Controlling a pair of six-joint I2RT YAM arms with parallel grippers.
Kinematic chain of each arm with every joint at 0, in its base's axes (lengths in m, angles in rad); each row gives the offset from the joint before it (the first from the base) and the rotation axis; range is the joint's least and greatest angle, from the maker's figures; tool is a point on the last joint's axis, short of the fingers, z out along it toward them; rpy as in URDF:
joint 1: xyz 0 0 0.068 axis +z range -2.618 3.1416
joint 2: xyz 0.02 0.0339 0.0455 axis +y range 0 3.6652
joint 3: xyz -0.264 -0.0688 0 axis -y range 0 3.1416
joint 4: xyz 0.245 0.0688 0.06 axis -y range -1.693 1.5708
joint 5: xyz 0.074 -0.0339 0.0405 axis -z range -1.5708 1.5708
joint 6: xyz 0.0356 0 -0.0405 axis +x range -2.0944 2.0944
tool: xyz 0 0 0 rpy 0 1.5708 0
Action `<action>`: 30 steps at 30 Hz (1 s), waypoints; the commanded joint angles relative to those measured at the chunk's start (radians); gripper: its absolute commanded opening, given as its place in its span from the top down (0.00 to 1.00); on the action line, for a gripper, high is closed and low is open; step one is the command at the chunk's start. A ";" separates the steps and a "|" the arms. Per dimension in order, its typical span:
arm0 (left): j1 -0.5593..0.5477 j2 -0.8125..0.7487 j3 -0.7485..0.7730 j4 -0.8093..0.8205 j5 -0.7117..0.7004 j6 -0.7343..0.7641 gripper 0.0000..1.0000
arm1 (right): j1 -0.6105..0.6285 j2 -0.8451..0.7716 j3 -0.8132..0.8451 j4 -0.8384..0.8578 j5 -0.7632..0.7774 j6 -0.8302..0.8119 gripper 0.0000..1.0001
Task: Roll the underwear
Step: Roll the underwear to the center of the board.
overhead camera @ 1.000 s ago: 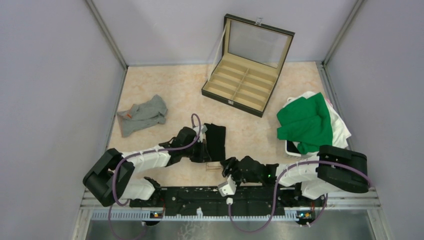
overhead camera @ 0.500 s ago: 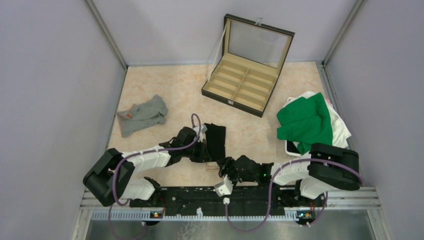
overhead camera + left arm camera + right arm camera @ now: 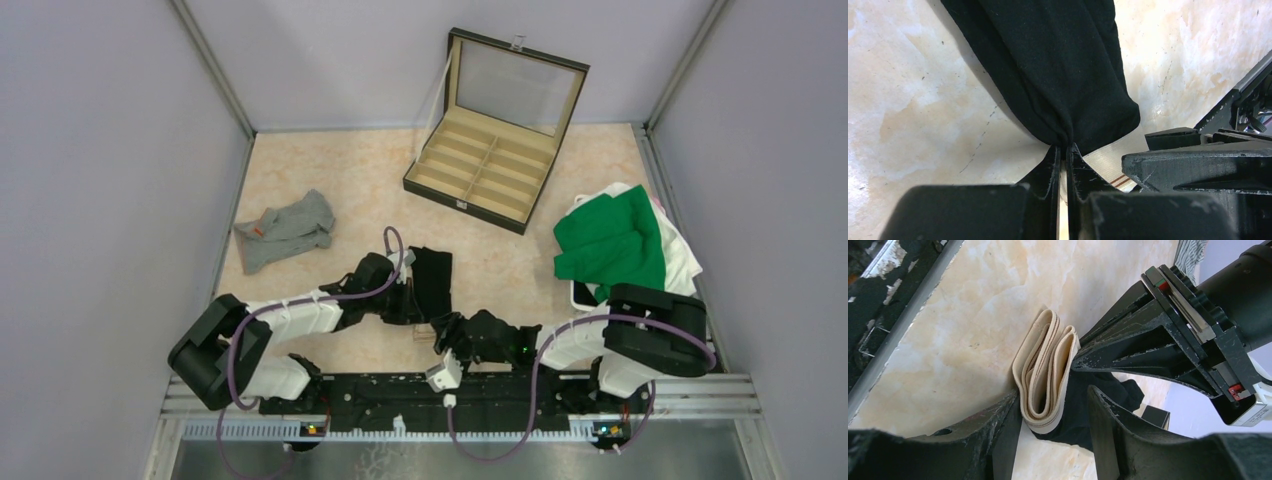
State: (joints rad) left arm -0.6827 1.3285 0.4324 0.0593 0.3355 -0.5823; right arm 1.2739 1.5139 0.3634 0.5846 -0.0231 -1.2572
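Note:
The black underwear [image 3: 433,275] lies folded in a narrow strip on the table, in front of both arms. Its cream waistband [image 3: 1045,370] is doubled over at the near end. My left gripper [image 3: 1064,149] is shut on the black underwear [image 3: 1058,65] at that near end, bunching the fabric between the jaws. My right gripper [image 3: 1054,392] is open and straddles the folded waistband; one finger [image 3: 1010,415] touches it, the other stands apart over black cloth. The grey underwear [image 3: 287,230] with an orange label lies crumpled at the left, away from both grippers.
An open compartmented case [image 3: 480,172] with its lid raised stands at the back centre. A pile of green and white clothes [image 3: 615,245] lies at the right. Walls close in the table on three sides. The metal rail [image 3: 903,320] runs just on the near side of my right gripper.
My right arm has shifted a little left toward the waistband and its jaws have narrowed slightly. The left gripper and the black underwear have not moved.

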 commanded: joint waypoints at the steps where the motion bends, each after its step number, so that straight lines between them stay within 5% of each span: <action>1: -0.006 0.053 -0.030 -0.119 -0.062 0.024 0.95 | -0.007 0.055 0.007 -0.029 -0.034 0.011 0.50; 16: -0.005 -0.028 -0.034 -0.153 -0.134 -0.054 0.92 | -0.008 -0.017 -0.017 0.032 -0.082 0.135 0.96; 20: -0.005 -0.148 -0.029 -0.201 -0.204 -0.109 0.83 | -0.002 -0.042 -0.003 -0.011 -0.117 0.236 1.00; 25: -0.005 -0.364 -0.026 -0.295 -0.326 -0.187 0.54 | 0.001 -0.070 -0.012 -0.006 -0.153 0.297 1.00; 27: -0.005 -0.466 -0.036 -0.290 -0.326 -0.197 0.52 | 0.001 -0.073 -0.013 0.001 -0.167 0.330 1.00; 30: -0.007 -0.556 -0.081 -0.154 -0.212 -0.146 0.62 | 0.001 -0.071 -0.010 0.020 -0.181 0.372 1.00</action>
State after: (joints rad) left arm -0.6884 0.8749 0.3996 -0.1936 0.0738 -0.7429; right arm 1.2732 1.4696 0.3534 0.5800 -0.1425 -0.9802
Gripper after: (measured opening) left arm 0.441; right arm 0.084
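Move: The underwear's folded waistband sits in my open right fingers' way, its middle about 2 cm to the left, 1 cm ahead and 1 cm below. From the same hand, the black folded body is centred some 9 cm ahead and 1 cm left, and the table's near edge runs about 8 cm straight back. My left hand already pinches the cloth by the waistband, whose middle lies roughly 2 cm back, 2 cm right and 1 cm below it. I shut my right fingers on the stacked waistband folds, dipping barely a centimetre, then drag the waistband some 2.5 cm back towards the table's near edge while that wrist rolls about 15 degrees. As the pull starts, my left fingers open and let go of the cloth, and my left hand lifts about 6 cm and swings 4 cm left, clear of the underwear. ##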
